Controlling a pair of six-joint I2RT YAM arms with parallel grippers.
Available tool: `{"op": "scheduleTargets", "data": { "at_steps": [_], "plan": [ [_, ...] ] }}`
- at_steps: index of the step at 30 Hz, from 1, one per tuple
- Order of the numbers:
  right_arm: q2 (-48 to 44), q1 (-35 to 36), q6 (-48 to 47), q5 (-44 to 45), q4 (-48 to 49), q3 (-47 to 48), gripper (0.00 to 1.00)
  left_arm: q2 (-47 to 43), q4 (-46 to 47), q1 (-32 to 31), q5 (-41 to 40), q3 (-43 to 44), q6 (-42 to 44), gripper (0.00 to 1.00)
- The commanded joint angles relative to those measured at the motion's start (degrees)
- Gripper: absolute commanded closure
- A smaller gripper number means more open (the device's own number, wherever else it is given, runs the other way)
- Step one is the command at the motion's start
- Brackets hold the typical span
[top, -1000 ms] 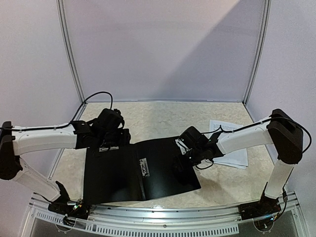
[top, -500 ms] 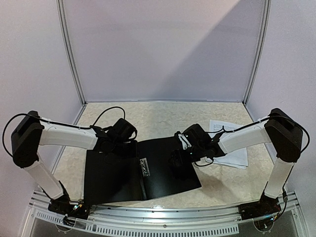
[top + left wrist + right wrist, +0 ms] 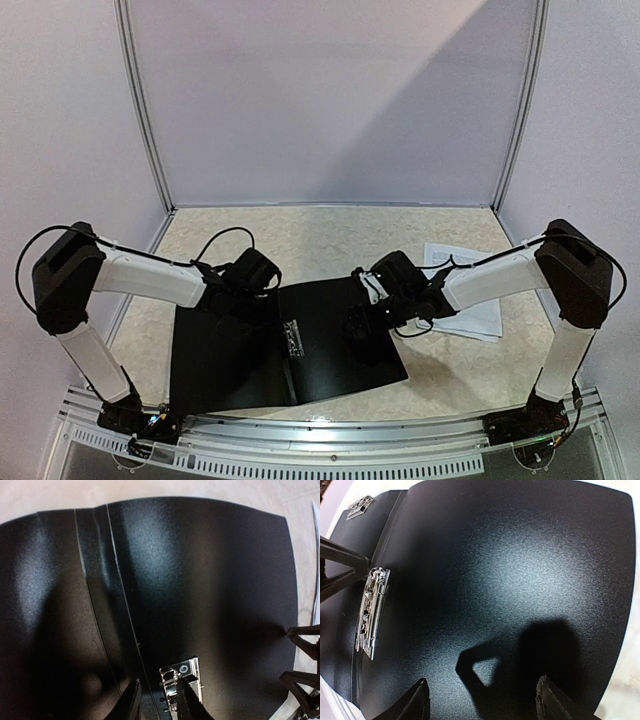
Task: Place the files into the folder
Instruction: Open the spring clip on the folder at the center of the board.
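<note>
The black folder (image 3: 240, 360) lies open and flat in the middle of the table. A metal clip (image 3: 293, 338) runs beside its spine. My left gripper (image 3: 268, 305) hangs low over the far end of that clip (image 3: 184, 672). Its jaws are narrowly open, and one fingertip (image 3: 192, 700) overlaps the clip. My right gripper (image 3: 360, 325) hovers over the folder's right cover (image 3: 520, 580), wide open (image 3: 482, 702) with nothing between its fingers. The files (image 3: 475, 310) are white printed sheets lying on the table right of the folder, partly hidden by the right arm.
A second small metal clip (image 3: 360, 505) sits on the folder's left cover. Metal frame posts (image 3: 145, 110) and lilac walls close in the table on three sides. A metal rail (image 3: 320, 440) runs along the near edge.
My left gripper has swung right along the folder's far edge to the spine clip, and its jaws have narrowed. The right gripper has barely moved over the right cover.
</note>
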Motion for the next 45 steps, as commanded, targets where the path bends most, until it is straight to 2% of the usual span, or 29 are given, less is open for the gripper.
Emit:
{"op": "scheduleTargets", "data": {
  "at_steps": [1,10,22,29,31,39,45],
  "plan": [
    [2.9,0.6,-0.3,-2.0,-4.2,-0.6,0.28,2.1,0.8,-0.6,0.1,-0.5,-1.8,0.76],
    [2.9,1.9,-2.2,-0.7,-6.8,1.5,0.29,4.3,0.3,-1.2,-1.2,-0.7,-6.3,1.0],
    [-0.2,4.7,-0.9,-3.4,-11.1,7.2,0.29,10.3,-13.7,-5.5,-2.5,8.5,-15.9,1.0],
    [-1.3,5.1,5.3,-7.5,-8.9,9.0,0.29,9.5,-13.6,-6.6,-0.5,8.3,-24.8,1.0],
    [-0.8,5.1,6.6,-9.2,-7.7,8.8,0.33,8.6,-13.0,-6.6,-0.5,7.5,-26.5,1.0],
    [3.6,5.8,12.0,-18.9,-1.3,9.1,0.66,6.9,-14.5,-6.6,-1.2,7.3,-28.4,1.0],
    [5.9,6.7,12.1,-22.0,-1.2,10.3,0.67,7.1,-15.8,-6.7,-0.5,8.1,-28.2,1.0]
  ]
}}
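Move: The folder's spring clip lies practically under the left fingers: its middle is about 3 cm back, 2 cm to the right and 2 cm below, its far end just by the fingertips. The metal plate on the left cover is some 13 cm to that hand's left and 6 cm ahead. From the right hand the clip lies about 14 cm left, 2 cm back and 2 cm below, while the files sit roughly 22 cm right and 9 cm ahead. The clip's far left corner is met by the left fingers, which sink about 1 cm, close completely there, then draw right some 3 cm and slightly back, turning about 20 degrees counter-clockwise. Meanwhile the right hand travels left and back towards the clip, some 7 cm left and 6 cm back, rising about 4 cm before it starts to sink, tilting and half closing its fingers. ##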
